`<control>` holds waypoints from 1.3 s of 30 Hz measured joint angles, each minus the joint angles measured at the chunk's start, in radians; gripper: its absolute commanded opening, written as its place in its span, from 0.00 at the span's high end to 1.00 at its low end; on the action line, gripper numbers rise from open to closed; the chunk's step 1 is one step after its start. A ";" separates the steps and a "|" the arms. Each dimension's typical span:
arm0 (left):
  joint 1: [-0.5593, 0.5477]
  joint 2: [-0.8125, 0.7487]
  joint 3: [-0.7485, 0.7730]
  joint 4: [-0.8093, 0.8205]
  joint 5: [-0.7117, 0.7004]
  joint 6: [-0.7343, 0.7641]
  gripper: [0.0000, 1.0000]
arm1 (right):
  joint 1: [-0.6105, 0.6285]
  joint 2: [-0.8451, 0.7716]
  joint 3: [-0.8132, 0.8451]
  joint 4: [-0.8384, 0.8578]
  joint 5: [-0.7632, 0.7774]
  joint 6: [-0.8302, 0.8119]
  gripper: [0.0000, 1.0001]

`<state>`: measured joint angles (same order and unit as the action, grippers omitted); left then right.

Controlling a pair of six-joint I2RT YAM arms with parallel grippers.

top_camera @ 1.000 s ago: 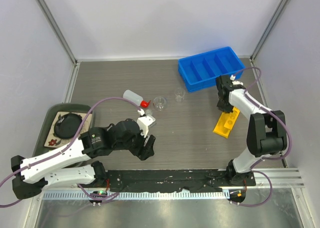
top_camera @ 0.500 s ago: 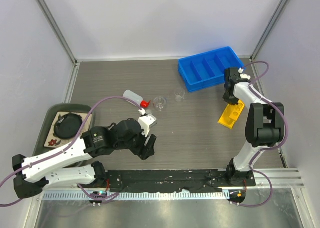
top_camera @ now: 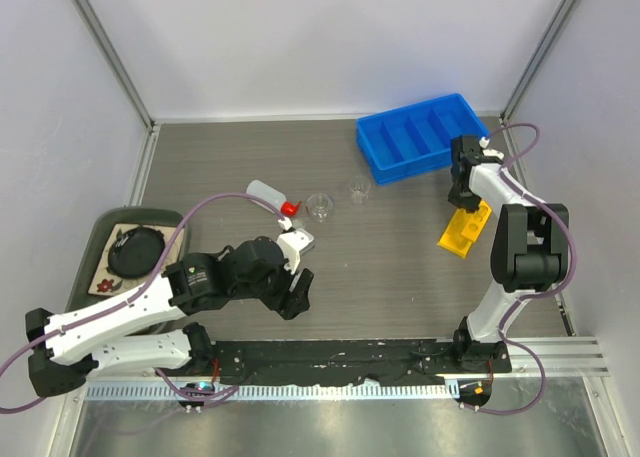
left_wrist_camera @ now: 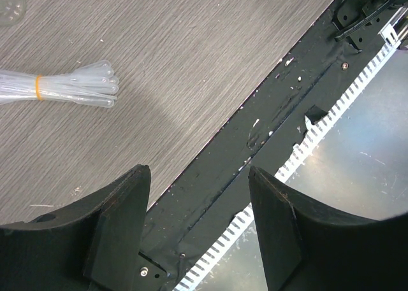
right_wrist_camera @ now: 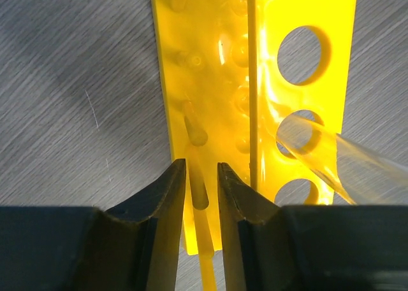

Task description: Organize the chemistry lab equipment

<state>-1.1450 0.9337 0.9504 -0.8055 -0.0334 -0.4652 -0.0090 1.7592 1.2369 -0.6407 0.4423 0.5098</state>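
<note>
The yellow holed rack (top_camera: 465, 227) lies flat on the table just in front of the blue compartmented bin (top_camera: 420, 137). My right gripper (top_camera: 462, 192) sits at its far end. In the right wrist view the fingers (right_wrist_camera: 169, 195) straddle a peg of the rack (right_wrist_camera: 210, 49) with a thin gap on each side, so the right gripper (right_wrist_camera: 201, 167) is narrowly open. A clear tube (right_wrist_camera: 331, 160) pokes through a rack hole. My left gripper (top_camera: 293, 295) (left_wrist_camera: 197, 170) hangs open and empty near the front rail. A banded bundle of pipettes (left_wrist_camera: 64, 89) lies beside it.
A white squeeze bottle (top_camera: 265, 192) with a red nozzle lies on its side, and two small glass beakers (top_camera: 320, 205) (top_camera: 358, 189) stand mid-table. A dark green tray (top_camera: 100, 222) sits at the left edge. The black base rail (top_camera: 350, 362) runs along the front. The right wall is close behind the rack.
The right gripper carried the yellow rack back and to the right, toward the bin, and set it down. Its jaws have since parted slightly. The left arm has barely moved.
</note>
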 measured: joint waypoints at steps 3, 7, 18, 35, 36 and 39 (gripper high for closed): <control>0.000 0.000 0.000 0.000 0.000 -0.002 0.33 | 0.000 0.000 0.016 -0.026 0.000 0.000 0.65; 0.000 0.000 0.000 0.000 0.000 -0.003 0.33 | 0.000 0.000 0.047 -0.050 0.000 -0.004 0.65; 0.000 0.014 0.003 0.001 0.000 -0.003 0.33 | 0.002 -0.021 0.211 -0.158 0.013 -0.012 0.64; 0.132 0.113 0.075 0.029 0.031 -0.023 0.33 | 0.246 -0.014 0.638 -0.269 0.089 -0.058 0.46; 0.160 0.122 0.083 0.031 0.042 -0.023 0.33 | 0.248 -0.006 0.649 -0.262 0.076 -0.061 0.44; 0.254 0.159 0.116 0.034 0.075 -0.018 0.32 | 0.242 0.043 0.675 -0.235 0.017 -0.068 0.43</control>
<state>-0.8906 1.0931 1.0668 -0.7719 0.0418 -0.4831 0.2333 1.8019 1.9118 -0.8757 0.4591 0.4423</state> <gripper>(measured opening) 0.671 0.557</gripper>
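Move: The right hand, low over the yellow rack, has the rack's middle about 2 cm to its right and 3 cm below. The blue tray lies some 20 cm ahead and 7 cm left, about level; the nearer beaker is roughly 7 cm ahead and 27 cm left. From the left hand, the pipette bundle is about 15 cm ahead, 5 cm left and 16 cm below, the small glass bottle about 25 cm ahead and 3 cm left. The right hand, already loosened, opens a bit more and comes free of the yellow rack, rising some 20 cm, first nearly straight up, then also swinging about 10 cm left and 9 cm forward towards the blue tray, its fingers tipping up about 20 degrees and spreading wider. Late on, the open left hand swings about 6 cm forward towards the pipette bundle, turning some 10 degrees counter-clockwise, touching nothing. ##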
